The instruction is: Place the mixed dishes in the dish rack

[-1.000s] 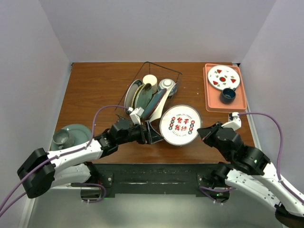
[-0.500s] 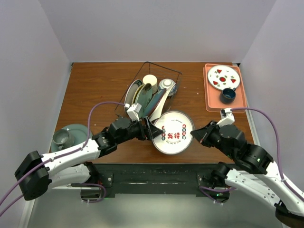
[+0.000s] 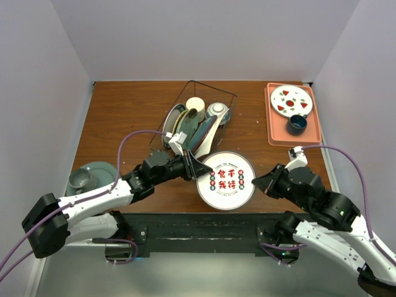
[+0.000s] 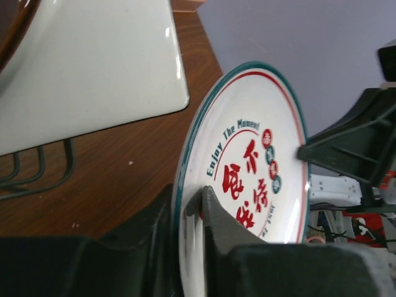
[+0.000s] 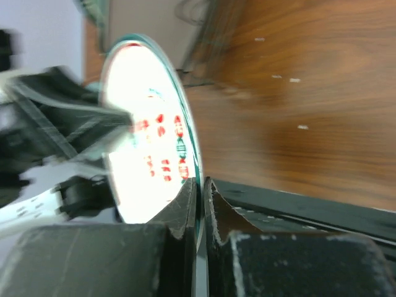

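Note:
The white plate with dark patterned rim [image 3: 226, 180], with red characters on its face, is held over the table's front between both arms. My left gripper [image 3: 197, 168] is shut on its left rim [image 4: 189, 199]. My right gripper [image 3: 256, 182] is shut on its right rim [image 5: 201, 183]. The plate also shows in the left wrist view [image 4: 253, 148] and, blurred, in the right wrist view [image 5: 139, 142]. The dish rack [image 3: 193, 86] stands behind with the cream mug [image 3: 195, 104], the small patterned bowl [image 3: 217, 111], the pale green plate [image 3: 175, 120], the teal-blue plate [image 3: 200, 132] and the white square plate [image 4: 93, 62].
A pink tray [image 3: 275, 137] at the back right holds a white plate with red marks [image 3: 291, 100] and a dark blue cup [image 3: 297, 124]. A grey-green plate [image 3: 102, 172] with a small grey cup [image 3: 80, 180] sits at the left edge. Walls stand close on three sides.
The plate has come nearer the front edge, away from the rack, with both grippers on its rims. It tilted midway and now faces up more.

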{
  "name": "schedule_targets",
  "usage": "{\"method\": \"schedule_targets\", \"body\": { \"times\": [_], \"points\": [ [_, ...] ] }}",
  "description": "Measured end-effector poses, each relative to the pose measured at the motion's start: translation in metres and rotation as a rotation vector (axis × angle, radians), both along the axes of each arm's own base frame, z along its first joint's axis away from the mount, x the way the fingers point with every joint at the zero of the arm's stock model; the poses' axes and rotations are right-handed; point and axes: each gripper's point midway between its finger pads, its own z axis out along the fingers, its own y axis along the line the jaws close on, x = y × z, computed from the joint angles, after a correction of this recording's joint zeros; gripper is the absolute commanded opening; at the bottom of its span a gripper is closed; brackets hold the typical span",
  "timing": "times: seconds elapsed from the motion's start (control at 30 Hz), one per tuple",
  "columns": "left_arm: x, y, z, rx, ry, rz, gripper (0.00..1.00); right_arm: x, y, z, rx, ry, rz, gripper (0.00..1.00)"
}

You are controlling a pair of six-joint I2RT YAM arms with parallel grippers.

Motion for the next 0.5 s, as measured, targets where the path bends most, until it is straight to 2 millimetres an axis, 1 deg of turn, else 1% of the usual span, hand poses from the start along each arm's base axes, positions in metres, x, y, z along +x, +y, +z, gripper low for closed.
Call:
{"method": "schedule_targets", "body": {
  "times": [0.07, 0.1, 0.13, 0.2, 0.23, 0.27, 0.37, 0.43, 0.5],
  "points": [
    [-0.001, -0.003, 0.014, -0.055, -0.005, -0.014, 0.0, -0.001, -0.01, -0.015, -0.054, 0.028, -0.026, 0.0],
    [0.0, -0.004, 0.021, -0.067, -0.021, -0.017, 0.0, -0.002, -0.011, -0.02, -0.064, 0.04, -0.027, 0.0],
    [0.0, -0.004, 0.021, -0.062, -0.025, -0.019, 0.0, -0.002, -0.011, -0.02, -0.065, 0.041, -0.027, 0.0],
    [0.0, -0.004, 0.021, -0.048, -0.025, -0.022, 0.0, -0.002, -0.011, -0.021, -0.07, 0.043, -0.03, 0.16],
    [0.0, -0.004, 0.023, -0.033, -0.035, -0.026, 0.0, -0.002, -0.012, -0.023, -0.078, 0.048, -0.033, 0.26],
    [0.001, -0.004, 0.027, -0.014, -0.052, -0.032, 0.0, -0.001, -0.012, -0.024, -0.085, 0.053, -0.036, 0.51],
    [0.005, -0.005, 0.043, 0.069, -0.146, -0.055, 0.0, 0.005, -0.013, -0.025, -0.107, 0.061, -0.063, 0.82],
    [0.009, -0.005, 0.056, 0.122, -0.206, -0.059, 0.0, 0.009, -0.014, -0.022, -0.119, 0.052, -0.083, 0.89],
    [0.016, -0.006, 0.074, 0.166, -0.271, -0.052, 0.0, 0.014, -0.018, -0.016, -0.127, 0.03, -0.107, 0.95]
  ]
}}
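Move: The plate with red writing, still gripped by the right hand at its right rim, has its middle about 8 cm to the left hand's right, 2 cm back and 2 cm above; its left rim is between the closing left fingers. Some 16 cm ahead of that hand, 2 cm right and 8 cm lower, leans the white board, the blue plate 3 cm to its left and 2 cm farther out. From the right hand, the plate's middle is about 9 cm left, 1 cm ahead and 2 cm below. The left fingers close the rest of the way and pinch the plate's left rim, while the right hand, still gripping, dips about 2 cm, then opens wide and lets go, easing slightly forward and right. The left hand lifts the plate about 7 cm, mostly after that release, rolling some 20 degrees about its fingers, forward side up, and edging forward towards the rack's board at the end. ##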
